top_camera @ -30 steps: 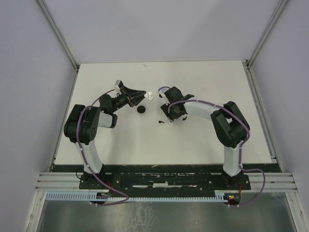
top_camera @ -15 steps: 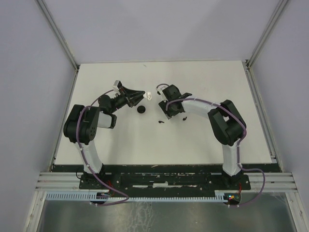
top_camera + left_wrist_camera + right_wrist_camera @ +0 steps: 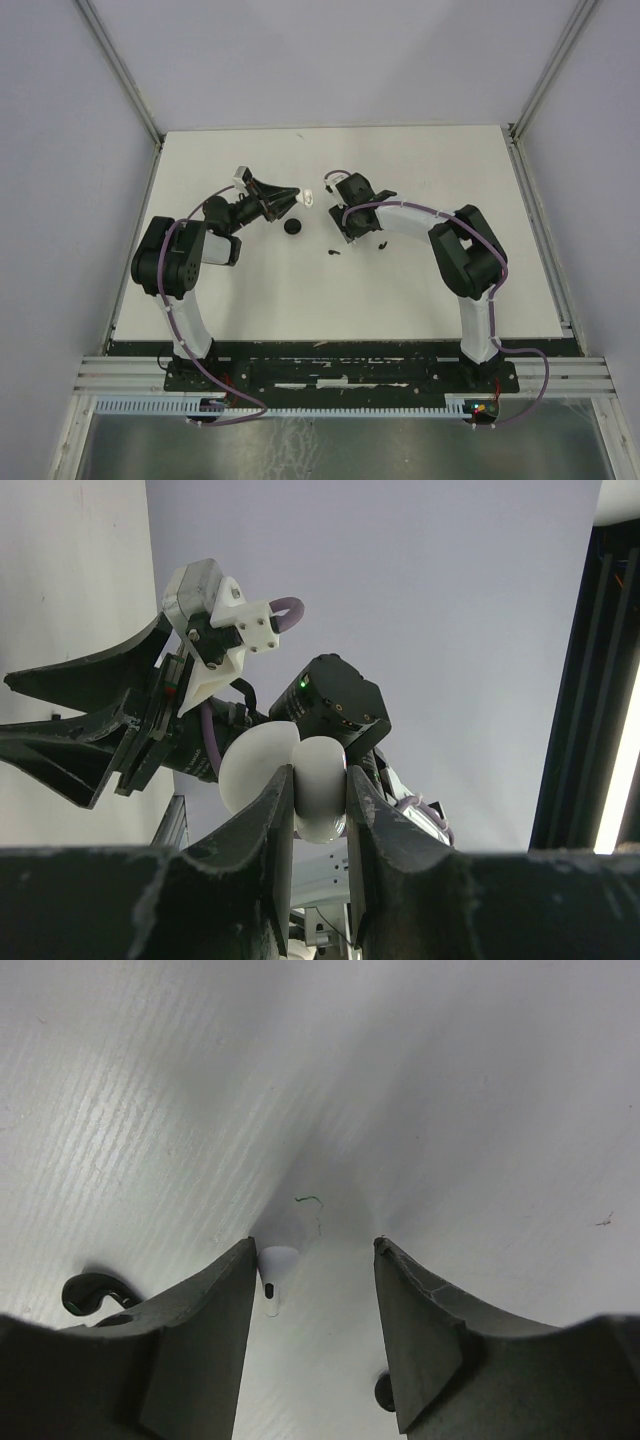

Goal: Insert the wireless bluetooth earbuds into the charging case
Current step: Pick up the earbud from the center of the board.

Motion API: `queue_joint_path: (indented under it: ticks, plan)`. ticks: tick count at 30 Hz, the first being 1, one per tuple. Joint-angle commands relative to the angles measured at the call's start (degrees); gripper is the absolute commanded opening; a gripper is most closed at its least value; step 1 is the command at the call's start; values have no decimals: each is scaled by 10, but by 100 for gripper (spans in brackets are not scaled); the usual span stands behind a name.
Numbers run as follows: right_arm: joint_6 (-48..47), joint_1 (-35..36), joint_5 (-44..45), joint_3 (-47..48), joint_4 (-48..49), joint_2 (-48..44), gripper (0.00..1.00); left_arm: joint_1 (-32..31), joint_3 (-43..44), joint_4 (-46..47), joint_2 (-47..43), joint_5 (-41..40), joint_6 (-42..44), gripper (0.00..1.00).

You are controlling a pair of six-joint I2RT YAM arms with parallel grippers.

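My left gripper (image 3: 320, 772) is shut on the white charging case (image 3: 322, 790), holding it in the air with its lid (image 3: 252, 770) swung open. From above, that gripper (image 3: 296, 196) and case (image 3: 311, 197) hang over the table's middle. My right gripper (image 3: 312, 1250) points down at the table, open. A white earbud (image 3: 272, 1268) lies between its jaws, right against the left finger (image 3: 200, 1320). A black earbud (image 3: 92, 1293) lies left of that finger and a dark piece (image 3: 383, 1392) shows by the right finger. From above, the right gripper (image 3: 345, 222) hides the white earbud.
A black round puck (image 3: 293, 227) sits on the white table (image 3: 420, 290) below the held case. Small black earbuds (image 3: 383, 243) lie at the middle (image 3: 333, 251) and beside the right arm. Frame rails run along the table's sides.
The right arm has shifted slightly back and left, and its jaws have narrowed a little around the white earbud. The left arm holds the case still.
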Motion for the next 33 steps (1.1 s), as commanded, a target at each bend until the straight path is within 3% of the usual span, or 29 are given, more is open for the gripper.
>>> queue_joint_path:
  ticks: [1,23,33]
  plan:
    - [15,-4,-21,12,-2,9,57,3,-3,46,-11,11,-4,3]
    - [59,-7,-55,26,-38,27,34,4,4,44,-13,14,-7,3]
    - [62,-14,-46,23,-38,6,14,3,2,37,-15,15,-3,3]
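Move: The white earbud I'm after lies just off my right fingertips, about 1 cm to the left, 1 cm back and 1 cm below, close to the left-hand finger. From that hand, one black earbud is some 5 cm left and 4 cm back; the other is about 6 cm right and 2 cm back, both 1 cm lower. From my left hand, the white earbud lies roughly 11 cm right, level fore-and-aft, and 19 cm down. Staying low over the board, I centre my half-open right fingers on the white earbud: they slide about 1.5 cm left and nearly 1 cm back, with a small wrist tilt of some 5 to 10 degrees, closing steadily as they go. Then I ease back right a touch while they close further and pinch its head. ##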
